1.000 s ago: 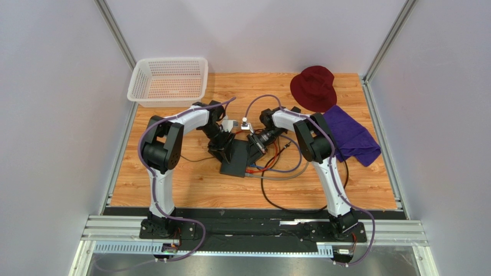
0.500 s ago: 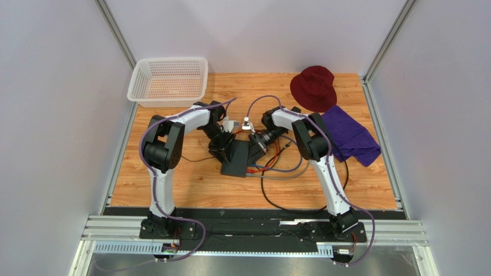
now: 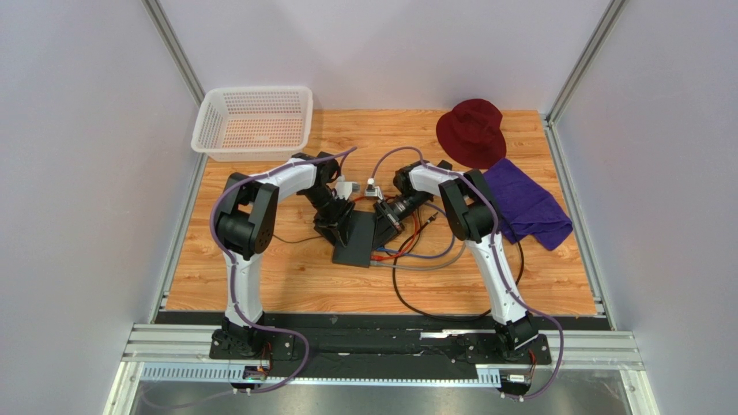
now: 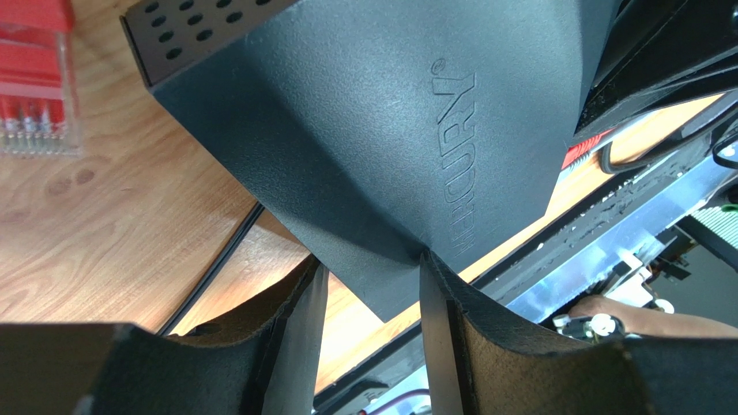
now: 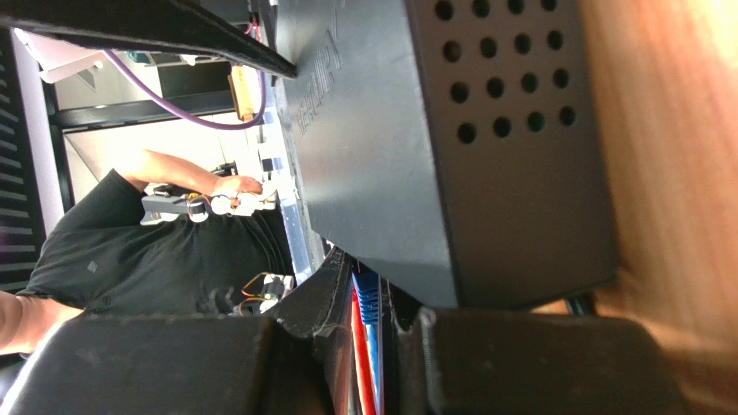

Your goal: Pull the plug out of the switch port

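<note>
The flat dark grey switch box (image 3: 353, 242) lies mid-table between both arms. My left gripper (image 3: 333, 216) straddles one of its corners. In the left wrist view one finger presses on the box's top face and the other is beyond its left edge, so it is shut on it. My right gripper (image 3: 387, 216) is at the box's right long edge. In the right wrist view it (image 5: 371, 303) is nearly shut on a blue plug (image 5: 364, 298), with a red cable (image 5: 358, 363) beside it, under the edge of the box (image 5: 433, 147). The switch port is hidden, so I cannot tell whether the plug is still seated in it.
Red, blue and grey cables (image 3: 424, 259) loop right of the box. A white basket (image 3: 254, 121) stands back left, with a maroon hat (image 3: 472, 130) and a purple cloth (image 3: 527, 206) back right. A red cable's clear plug lies near the box.
</note>
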Tool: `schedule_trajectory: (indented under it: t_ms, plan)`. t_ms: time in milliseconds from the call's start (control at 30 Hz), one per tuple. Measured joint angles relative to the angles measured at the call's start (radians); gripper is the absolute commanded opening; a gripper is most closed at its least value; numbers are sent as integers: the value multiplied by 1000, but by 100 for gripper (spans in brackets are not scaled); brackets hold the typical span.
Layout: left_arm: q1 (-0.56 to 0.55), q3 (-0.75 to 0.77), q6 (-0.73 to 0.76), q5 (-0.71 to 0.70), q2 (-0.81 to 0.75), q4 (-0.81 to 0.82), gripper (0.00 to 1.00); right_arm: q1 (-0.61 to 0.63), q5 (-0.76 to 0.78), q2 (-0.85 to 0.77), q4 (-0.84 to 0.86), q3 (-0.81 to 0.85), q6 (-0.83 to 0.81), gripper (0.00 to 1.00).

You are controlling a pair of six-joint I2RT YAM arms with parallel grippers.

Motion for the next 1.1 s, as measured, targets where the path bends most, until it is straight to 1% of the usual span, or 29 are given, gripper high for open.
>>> schedule_trajectory:
  t_ms: [133, 333, 467, 533, 633, 867, 967, 1100]
  plan:
    - [-2, 0, 3, 1, 0, 0, 49, -3, -12, -19, 40, -40, 4, 0]
    - [-7, 1, 6, 2, 1, 0, 49, -6, -7, -57, 125, -109, 74, 0]
    - [-11, 1, 9, 3, 2, -1, 49, -15, 5, -59, 104, -129, 143, 0]
    - [-11, 1, 12, 3, 2, -1, 49, -19, 35, -58, 83, -122, 147, 0]
    - [-12, 1, 14, 3, 2, -1, 49, -24, 48, -45, 34, -88, 115, 0]
    - [-12, 2, 18, 4, 2, -1, 49, -41, 52, -55, -3, -100, 50, 0]
    - [-12, 2, 23, 4, 1, -1, 50, -56, 100, -95, 5, -107, 21, 0]
    - [-13, 1, 31, 2, -1, 1, 51, -117, 139, -201, 49, -101, 6, 0]
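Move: The right hand already has the blue plug between its fingers, still in the switch port. From this hand, the switch's middle lies about 5 cm to the left and 2 cm ahead; the red plug sits some 2 cm back and the grey cable's plug 3 cm back and 1 cm left, all near finger height. The left hand straddles the switch's left edge, the switch's middle about 3 cm right and 2 cm ahead; the blue plug is some 9 cm to its right and 1 cm back. Keeping its pinch on the blue plug, the right hand first eases about 1 cm back and 1 cm to the right, works on slowly to the right with a slight tilt of the wrist, then goes off quickly forward and up while still going right, away from the switch, ending nearly 5 cm right, 3 cm forward and 3 cm higher with the wrist tipped some 10 degrees. Meanwhile the left hand stays in place with its fingers on the switch's left edge, holding it against the pull. ##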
